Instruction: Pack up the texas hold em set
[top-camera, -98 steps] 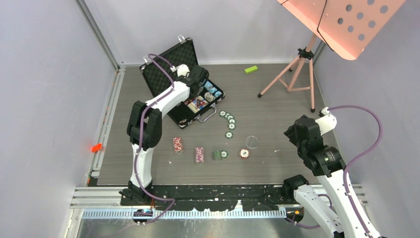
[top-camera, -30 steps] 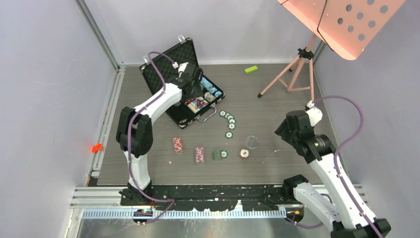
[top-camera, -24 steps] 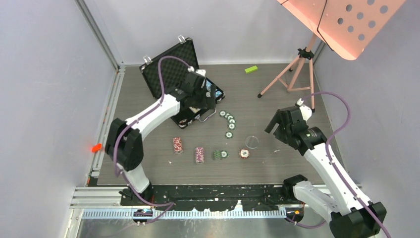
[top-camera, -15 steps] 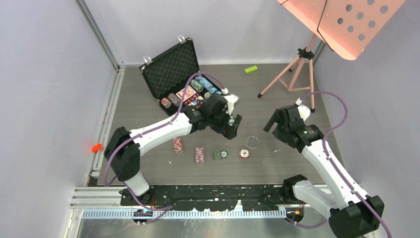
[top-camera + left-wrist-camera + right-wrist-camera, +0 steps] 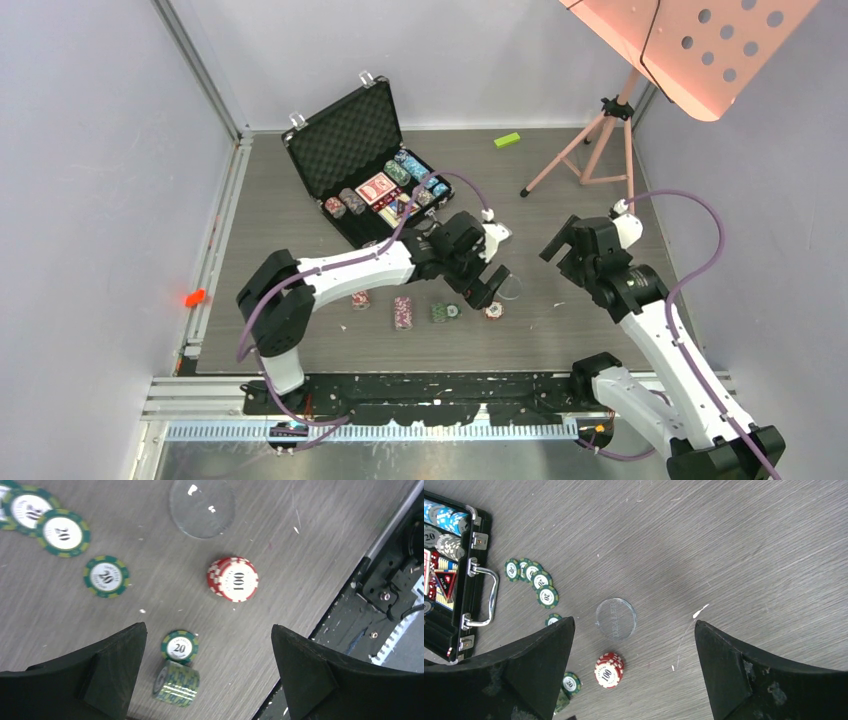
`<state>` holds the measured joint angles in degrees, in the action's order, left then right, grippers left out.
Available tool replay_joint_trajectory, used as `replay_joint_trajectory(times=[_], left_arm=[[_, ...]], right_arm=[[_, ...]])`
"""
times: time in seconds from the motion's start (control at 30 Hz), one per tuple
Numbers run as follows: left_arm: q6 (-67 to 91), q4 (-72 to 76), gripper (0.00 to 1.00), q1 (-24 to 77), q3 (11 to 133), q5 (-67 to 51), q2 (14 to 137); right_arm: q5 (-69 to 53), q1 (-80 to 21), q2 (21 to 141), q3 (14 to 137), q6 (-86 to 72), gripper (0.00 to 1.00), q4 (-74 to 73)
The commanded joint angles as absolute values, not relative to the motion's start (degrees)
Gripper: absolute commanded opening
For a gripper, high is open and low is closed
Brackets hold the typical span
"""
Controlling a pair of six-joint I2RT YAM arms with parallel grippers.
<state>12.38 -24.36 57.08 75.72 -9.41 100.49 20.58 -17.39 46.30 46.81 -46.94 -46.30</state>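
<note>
The black briefcase (image 5: 350,150) lies open at the back left, with chip rows and red-backed cards (image 5: 378,188) in its foam tray. My left gripper (image 5: 489,281) hangs open above the loose chips at the front. In the left wrist view its open gripper (image 5: 207,630) frames a red 100 stack (image 5: 233,579), flat green 20 chips (image 5: 106,576) and a green stack on its side (image 5: 176,682). My right gripper (image 5: 557,243) is open and empty to the right. From the right wrist, the open gripper (image 5: 634,621) looks down on the red stack (image 5: 609,670) and the case handle (image 5: 481,597).
A clear dealer disc (image 5: 510,287) lies just behind the red stack. Two reddish chip stacks (image 5: 403,312) stand further left. A green block (image 5: 507,140) and a pink tripod (image 5: 600,150) are at the back right. The table's metal rail (image 5: 390,580) runs close by.
My left arm has swung from the briefcase forward and right to above the loose chips. Both grippers have opened wider. The right arm has shifted slightly.
</note>
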Motion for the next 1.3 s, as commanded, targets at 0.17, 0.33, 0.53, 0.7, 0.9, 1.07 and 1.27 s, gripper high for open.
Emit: replay_joint_trajectory(times=[0.17,0.33,0.53,0.7,0.9,1.07,1.27], left_arm=[[7.4,-23.8,1.0,61.2,79.7,-13.5,103.8],[8.0,-22.8,1.0,61.6,80.2,-14.5,105.1],[9.2,-22.9,1.0,62.2,82.3,-11.2,107.6],[10.6,-24.3,1.0,62.3,86.1,-6.2,110.9],[10.5,-26.5,1.0,62.6,92.5,-1.8,115.8],[10.4,-29.7,1.0,62.7,98.1,-0.5,120.5],[10.4,-29.9,1.0,62.9,101.8,1.3,124.3]], right_arm=[[21.4,-17.1,46.1,45.4,-47.7,0.96,-45.0],[22.0,-17.2,46.1,44.8,-48.2,0.96,-45.6],[25.2,-17.1,45.0,45.3,-49.6,0.95,-47.5],[26.5,-17.1,42.2,45.2,-50.4,0.95,-48.0],[28.5,-17.1,38.3,45.4,-50.9,0.94,-48.9],[30.2,-17.1,35.5,45.7,-51.5,0.94,-50.0],[32.5,-17.2,31.7,45.8,-52.4,0.94,-50.8]])
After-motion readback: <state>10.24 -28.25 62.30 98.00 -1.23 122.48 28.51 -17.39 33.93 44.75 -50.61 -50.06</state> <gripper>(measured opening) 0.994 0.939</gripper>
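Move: The left hand, empty, is aimed at the clear disc, some 7 cm to its right, 5 cm ahead and 10 cm below. The red chip stack stands about 3 cm right and 1 cm back, the green chip stack some 9 cm left and 1 cm back; the nearest loose green chip lies about 9 cm ahead and 4 cm left. From the right hand the disc lies roughly 9 cm left, 2 cm ahead and 16 cm down. Heading for the clear disc, the left hand first eases back about 3.5 cm and to the right, then swings right and forward past the red stack while sinking, ending some 8 cm right and 5 cm lower, fingers wide open, touching nothing. The right hand dips slightly, then draws back, right and up a few centimetres, its fingers open. ##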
